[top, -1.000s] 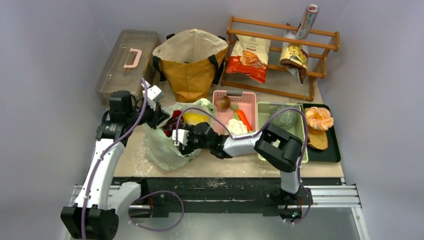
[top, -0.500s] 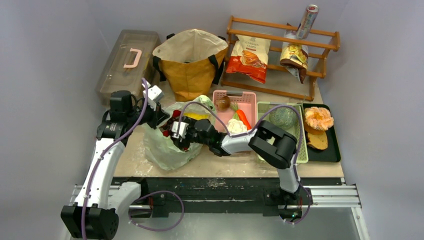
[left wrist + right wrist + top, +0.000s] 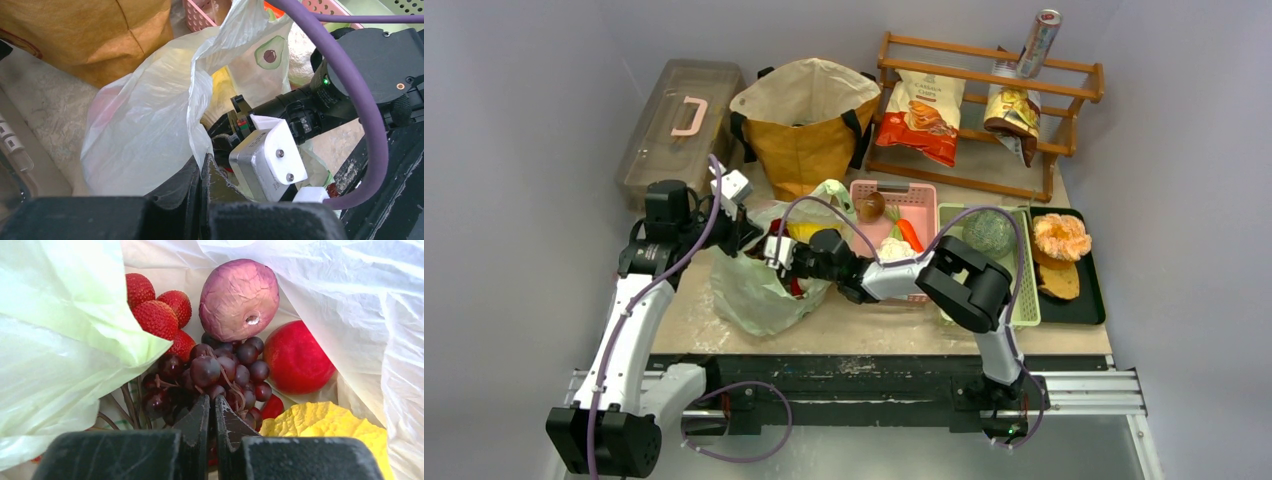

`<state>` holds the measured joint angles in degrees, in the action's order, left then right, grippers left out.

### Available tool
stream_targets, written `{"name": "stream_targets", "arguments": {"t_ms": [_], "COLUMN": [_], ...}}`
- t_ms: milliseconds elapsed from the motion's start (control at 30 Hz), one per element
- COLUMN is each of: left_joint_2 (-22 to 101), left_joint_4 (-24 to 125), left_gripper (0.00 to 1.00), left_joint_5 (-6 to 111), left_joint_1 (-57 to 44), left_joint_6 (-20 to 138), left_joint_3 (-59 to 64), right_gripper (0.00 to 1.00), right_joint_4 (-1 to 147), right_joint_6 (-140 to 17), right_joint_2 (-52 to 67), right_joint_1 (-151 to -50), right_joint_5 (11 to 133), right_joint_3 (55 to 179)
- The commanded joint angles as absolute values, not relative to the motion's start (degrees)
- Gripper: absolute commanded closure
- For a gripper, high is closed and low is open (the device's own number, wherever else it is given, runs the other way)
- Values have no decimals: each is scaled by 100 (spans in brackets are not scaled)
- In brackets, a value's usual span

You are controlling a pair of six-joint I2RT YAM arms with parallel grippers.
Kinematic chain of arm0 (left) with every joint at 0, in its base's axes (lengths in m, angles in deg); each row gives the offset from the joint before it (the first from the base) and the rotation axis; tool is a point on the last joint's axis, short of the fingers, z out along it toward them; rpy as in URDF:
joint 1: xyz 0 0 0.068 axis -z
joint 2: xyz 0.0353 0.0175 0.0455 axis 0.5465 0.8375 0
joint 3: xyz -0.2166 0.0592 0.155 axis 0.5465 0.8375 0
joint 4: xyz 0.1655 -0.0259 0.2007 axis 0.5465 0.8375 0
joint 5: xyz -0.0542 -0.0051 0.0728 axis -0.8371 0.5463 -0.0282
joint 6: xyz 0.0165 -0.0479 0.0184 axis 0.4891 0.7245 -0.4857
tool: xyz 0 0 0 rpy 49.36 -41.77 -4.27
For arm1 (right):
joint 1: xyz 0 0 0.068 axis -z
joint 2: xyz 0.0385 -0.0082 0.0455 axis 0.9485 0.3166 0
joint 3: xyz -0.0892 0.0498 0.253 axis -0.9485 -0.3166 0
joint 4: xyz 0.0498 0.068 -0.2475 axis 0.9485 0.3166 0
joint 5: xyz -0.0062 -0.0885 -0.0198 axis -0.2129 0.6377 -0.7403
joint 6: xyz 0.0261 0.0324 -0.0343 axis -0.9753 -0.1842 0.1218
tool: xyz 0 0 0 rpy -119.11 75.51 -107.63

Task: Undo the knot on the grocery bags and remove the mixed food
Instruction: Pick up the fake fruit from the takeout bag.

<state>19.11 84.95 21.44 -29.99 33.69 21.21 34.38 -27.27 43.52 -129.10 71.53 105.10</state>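
The pale-green plastic bag point(image 3: 749, 295) lies open on the table; no knot shows. My left gripper point(image 3: 201, 162) is shut on the bag's rim and holds the mouth up point(image 3: 746, 232). My right gripper point(image 3: 211, 399) is inside the bag, jaws shut. Its tips touch the dark grapes point(image 3: 220, 370), and I cannot tell if a stem is pinched. Around them lie a purple onion point(image 3: 239, 299), bumpy red fruits point(image 3: 155, 315), a round red fruit point(image 3: 297, 357), a red chilli point(image 3: 272, 407) and yellow cabbage point(image 3: 320, 432). The brown tote point(image 3: 809, 120) stands open behind.
A pink basket point(image 3: 924, 190) holds carrot, cauliflower and mushroom. Right of it, a green basket point(image 3: 949, 215) holds a melon point(image 3: 989, 232), and beside that lies a black tray point(image 3: 1094, 290). At the back stand a wooden rack point(image 3: 984, 75) with chip bags and a lidded box point(image 3: 679, 125).
My right gripper has moved toward the back of the table and slightly up within the bag and its jaws have gone from open to shut at the grapes. The left gripper has kept its hold.
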Motion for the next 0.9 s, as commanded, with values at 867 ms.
{"name": "stream_targets", "arguments": {"t_ms": [867], "left_joint_2": [2003], "left_joint_4": [8168], "left_gripper": [100], "left_joint_5": [2380], "left_joint_1": [-2979], "left_joint_6": [3485], "left_joint_3": [2031], "right_gripper": [100], "right_joint_4": [4818], "right_joint_6": [-3204], "right_joint_2": [1124], "right_joint_1": [-12554], "right_joint_5": [6981], "right_joint_3": [10541]}}
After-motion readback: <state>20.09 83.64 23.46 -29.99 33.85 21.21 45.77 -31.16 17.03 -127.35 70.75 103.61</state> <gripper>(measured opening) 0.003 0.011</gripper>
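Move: In the bag, the shut right hand already holds the grapes, their middle some 3 cm below and 2 cm left of its fingertips. The green basket lies about 44 cm to its right, 4 cm back and 6 cm lower. The pink basket is 25 cm to its right and 1 cm farther out; the yellow food, 8 cm right and 3 cm ahead. From the left hand, the green basket is roughly 47 cm right, 4 cm back, 20 cm down. Lifting quickly, the right hand keeps its pinch on the grapes' stem side and draws them some 18 cm up out of the bag, starting almost straight up, then easing about 5 cm to the right near the top. Its fingertips tilt up by about 15 degrees. The left hand, still shut on the bag's rim, stays nearly in place and holds the mouth open. ##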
